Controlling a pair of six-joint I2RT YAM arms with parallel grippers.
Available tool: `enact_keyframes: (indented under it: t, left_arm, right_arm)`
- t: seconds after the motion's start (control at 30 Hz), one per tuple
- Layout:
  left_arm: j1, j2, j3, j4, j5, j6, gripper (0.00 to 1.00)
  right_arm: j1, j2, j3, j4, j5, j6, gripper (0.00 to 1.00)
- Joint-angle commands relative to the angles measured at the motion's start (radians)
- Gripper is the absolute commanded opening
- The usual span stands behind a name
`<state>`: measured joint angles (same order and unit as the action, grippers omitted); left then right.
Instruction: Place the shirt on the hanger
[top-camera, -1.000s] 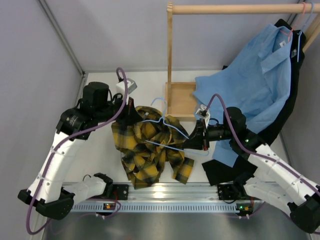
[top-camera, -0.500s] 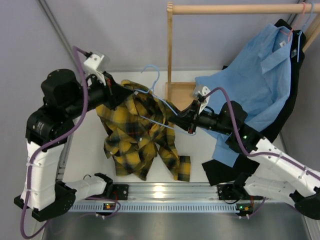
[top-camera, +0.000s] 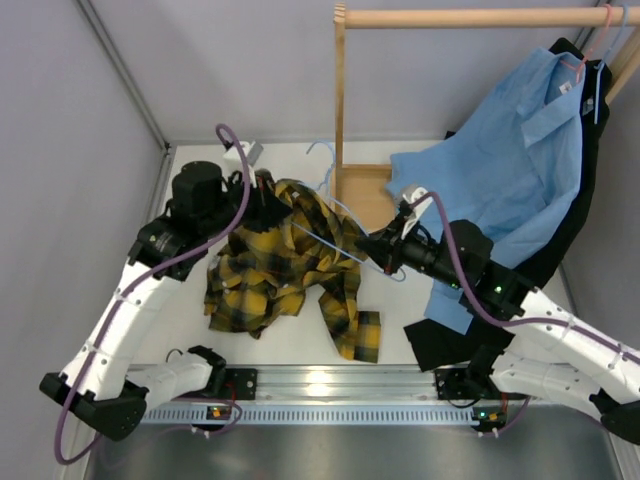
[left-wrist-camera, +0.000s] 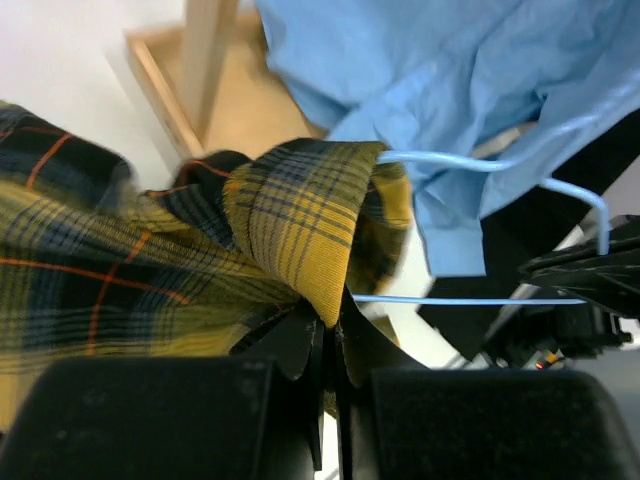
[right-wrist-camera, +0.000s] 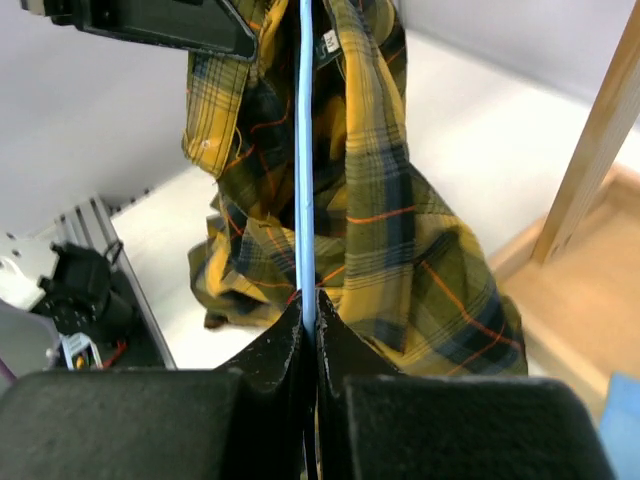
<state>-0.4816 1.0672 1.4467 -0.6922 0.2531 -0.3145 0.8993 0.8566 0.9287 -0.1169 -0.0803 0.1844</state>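
Note:
The yellow and black plaid shirt hangs bunched from my left gripper and trails onto the white table. In the left wrist view that gripper is shut on a fold of the shirt. The pale blue hanger runs slanted through the shirt's upper part, its hook near the wooden post. My right gripper holds its sloping upper wire. The right wrist view shows this gripper shut on the hanger, which rises into the shirt.
A wooden rack with a flat base stands at the back. From its rail, at the right, hang a light blue shirt on a pink hanger and a black garment. A metal rail runs along the near edge.
My left arm swung up and left with the shirt, then came back down toward the rack. The right gripper carried the hanger slightly back and left. The shirt has spread further left.

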Motion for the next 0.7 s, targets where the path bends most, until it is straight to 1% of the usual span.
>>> enact_keyframes:
  t: [0.0, 0.07, 0.1, 0.13, 0.23, 0.27, 0.3, 0.33, 0.37, 0.4, 0.43, 0.53, 0.57, 0.6, 0.67]
  left_arm:
    - [-0.02, -0.056, -0.092, 0.226, 0.141, -0.124, 0.0]
    - [-0.077, -0.052, -0.106, 0.267, 0.137, -0.141, 0.0]
    - [-0.104, -0.047, -0.106, 0.278, 0.108, -0.15, 0.0]
    - [-0.168, -0.043, -0.106, 0.296, 0.088, -0.147, 0.0]
    - [-0.27, 0.002, -0.054, 0.295, 0.023, -0.126, 0.0]
    - [-0.279, 0.011, -0.014, 0.295, 0.02, -0.121, 0.0]
    - [-0.284, 0.02, 0.004, 0.293, 0.014, -0.124, 0.0]
    - [-0.287, 0.022, 0.02, 0.289, -0.014, -0.132, 0.0]
    - [-0.287, 0.017, 0.049, 0.271, -0.052, -0.138, 0.0]
    - [-0.287, 0.011, 0.058, 0.266, -0.095, -0.138, 0.0]
    - [-0.287, -0.004, 0.063, 0.26, -0.179, -0.132, 0.0]
    - [-0.287, -0.006, 0.095, 0.229, -0.273, -0.094, 0.03]
    - [-0.287, 0.002, 0.113, 0.206, -0.329, -0.078, 0.04]
    - [-0.287, 0.011, 0.132, 0.157, -0.365, -0.068, 0.04]
    - [-0.287, 0.037, 0.175, 0.119, -0.458, -0.037, 0.01]
  right_arm:
    - [0.015, 0.05, -0.057, 0.198, 0.033, 0.09, 0.0]
    - [0.021, 0.07, -0.124, 0.308, 0.022, 0.138, 0.0]
    - [0.024, 0.081, -0.134, 0.392, 0.008, 0.145, 0.0]
    - [0.033, 0.097, -0.136, 0.419, -0.009, 0.141, 0.0]
    - [0.046, 0.145, -0.134, 0.517, -0.099, 0.101, 0.0]
    - [0.046, 0.142, -0.158, 0.557, -0.14, 0.096, 0.0]
    - [0.047, 0.133, -0.174, 0.616, -0.136, 0.093, 0.0]
    - [0.047, 0.122, -0.185, 0.617, -0.107, 0.096, 0.0]
    - [0.047, 0.095, -0.2, 0.611, -0.049, 0.092, 0.0]
    - [0.047, 0.082, -0.206, 0.603, -0.036, 0.081, 0.0]
    - [0.047, 0.067, -0.211, 0.588, -0.03, 0.054, 0.0]
    - [0.046, 0.009, -0.241, 0.586, -0.027, 0.021, 0.0]
    - [0.046, -0.025, -0.261, 0.589, -0.009, 0.017, 0.0]
    - [0.046, -0.042, -0.271, 0.589, 0.0, 0.012, 0.0]
    - [0.044, -0.1, -0.306, 0.609, 0.01, 0.007, 0.0]
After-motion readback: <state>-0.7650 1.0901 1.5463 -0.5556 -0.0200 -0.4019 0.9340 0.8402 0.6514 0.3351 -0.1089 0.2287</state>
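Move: The left hand still pinches the shirt's shoulder edge, with the hanger's near end tucked inside it; the hanger's middle lies about 9 cm to the right, roughly level in height and 1 cm back. The rest of the shirt hangs beneath, its middle some 18 cm below and 3 cm back. The rack's wooden tray is roughly 20 cm ahead, 15 cm right and 35 cm down. From the right hand, gripping the hanger, its middle is about 5 cm left, 4 cm ahead and 4 cm up. Keep both grips shut. Dip the left gripper slightly while sweeping it about 8 cm right and some 4 cm back, then lift it about 10 cm, easing partway back left and forward, to draw the shirt edge up around the hanger. With the right gripper, drop the hanger nearly 7 cm and carry it 5 cm left, then come partly up and back right, rolling its left side up about 10 degrees. ##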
